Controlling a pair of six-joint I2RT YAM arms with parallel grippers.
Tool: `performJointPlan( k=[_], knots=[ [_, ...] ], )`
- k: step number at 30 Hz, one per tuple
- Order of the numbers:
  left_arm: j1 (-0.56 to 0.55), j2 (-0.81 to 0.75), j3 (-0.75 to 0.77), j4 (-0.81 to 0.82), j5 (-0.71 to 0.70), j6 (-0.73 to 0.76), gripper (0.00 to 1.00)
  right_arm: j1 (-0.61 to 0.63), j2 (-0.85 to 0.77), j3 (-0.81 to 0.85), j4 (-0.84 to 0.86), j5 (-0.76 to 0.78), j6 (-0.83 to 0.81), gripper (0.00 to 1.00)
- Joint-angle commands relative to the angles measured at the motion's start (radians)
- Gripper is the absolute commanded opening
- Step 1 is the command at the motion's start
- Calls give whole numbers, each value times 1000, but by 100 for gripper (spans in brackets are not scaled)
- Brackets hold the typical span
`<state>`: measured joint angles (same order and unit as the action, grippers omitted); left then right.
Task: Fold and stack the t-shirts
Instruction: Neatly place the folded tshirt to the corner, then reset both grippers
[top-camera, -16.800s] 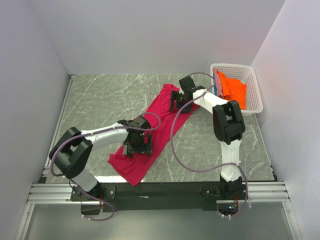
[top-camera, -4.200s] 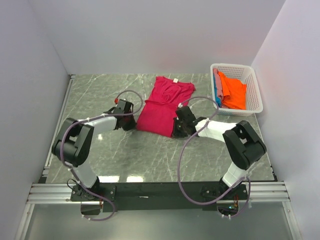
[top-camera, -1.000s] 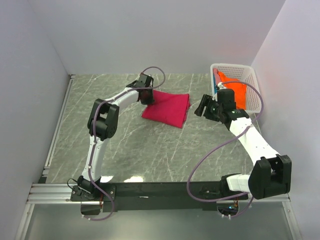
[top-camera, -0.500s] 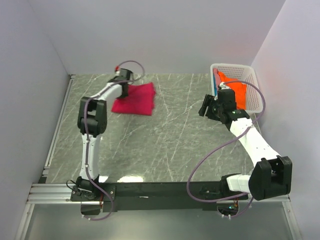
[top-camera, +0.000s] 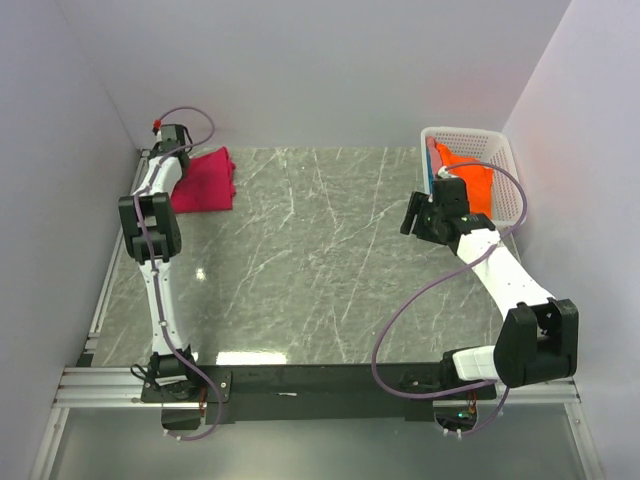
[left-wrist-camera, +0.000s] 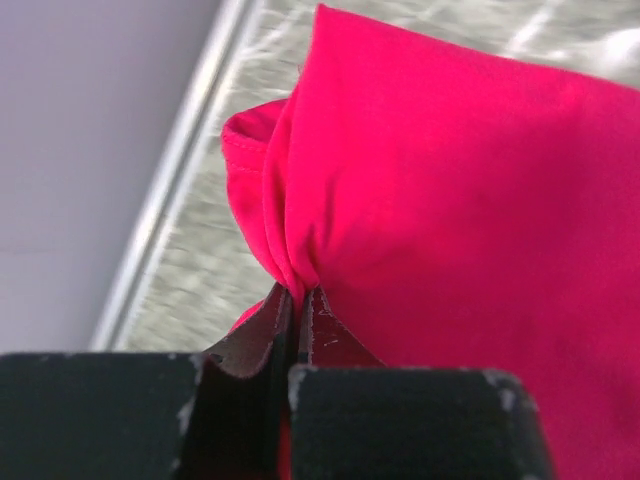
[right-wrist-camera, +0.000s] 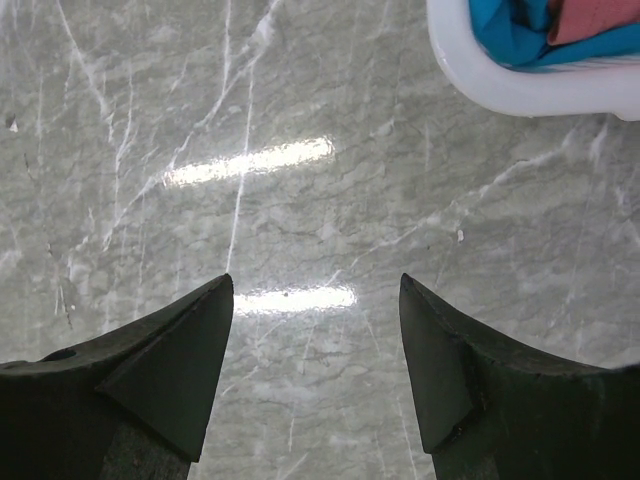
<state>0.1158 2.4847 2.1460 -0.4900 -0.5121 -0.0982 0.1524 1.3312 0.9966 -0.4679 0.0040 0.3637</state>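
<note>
The folded crimson-pink t-shirt lies at the table's far left corner. My left gripper is shut on its left edge; in the left wrist view the shirt bunches between my closed fingers. The orange t-shirt lies in the white basket at the far right, with the blue-teal t-shirt along its left side. My right gripper is open and empty, just left of the basket above bare table. The blue-teal shirt shows at the top of the right wrist view.
The basket's white rim is close to my right gripper. A metal rail runs along the table's left edge beside the crimson shirt. Grey walls stand on the left, back and right.
My left gripper has dragged the folded crimson-pink shirt from the back middle of the table to the far left corner. My right gripper has hardly moved.
</note>
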Motion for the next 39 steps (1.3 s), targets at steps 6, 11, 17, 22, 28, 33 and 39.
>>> performJointPlan(
  k=[6,11,17,22,28,33,39],
  knots=[
    [30,63,175,-10,-117,115,2,-10,-4,50,-12,37,-2,74],
    [36,26,140,40,-129,164,21,-10,-1,51,-9,1,-3,73],
    [39,6,179,16,-200,147,68,-10,-7,54,-14,-1,9,73],
    [30,-110,190,-70,-177,40,100,-10,-58,42,-6,14,20,73],
    [7,-430,33,-147,62,-247,99,-8,-164,-33,67,31,70,73],
    [-109,-849,-609,144,255,-440,99,-10,-299,-179,213,-1,103,73],
    [-365,-1156,-1087,386,205,-563,100,-8,-412,-288,279,27,109,74]
  ],
)
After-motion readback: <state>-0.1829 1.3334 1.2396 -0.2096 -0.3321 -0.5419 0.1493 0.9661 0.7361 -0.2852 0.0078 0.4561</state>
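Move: The left gripper already holds the left edge of the folded pink t-shirt. The table's far left corner, where the shirt goes, is about 6 cm to the left and 4 cm ahead, some 3 cm lower. The folded t-shirt's middle lies roughly 11 cm right and 6 cm back of the gripper, also about 3 cm below. From the idle right gripper, that corner is some 76 cm left, 27 cm ahead and 12 cm down. Draw the pinched shirt edge about 5 cm left towards the table's left rim, easing up a little, then open the left fingers wide and let go. Lift the empty gripper steeply, over 20 cm, swinging right and back away from the shirt, its fingers tipping up. Meanwhile raise the right gripper slightly and draw it back, tilting its open fingers up. ##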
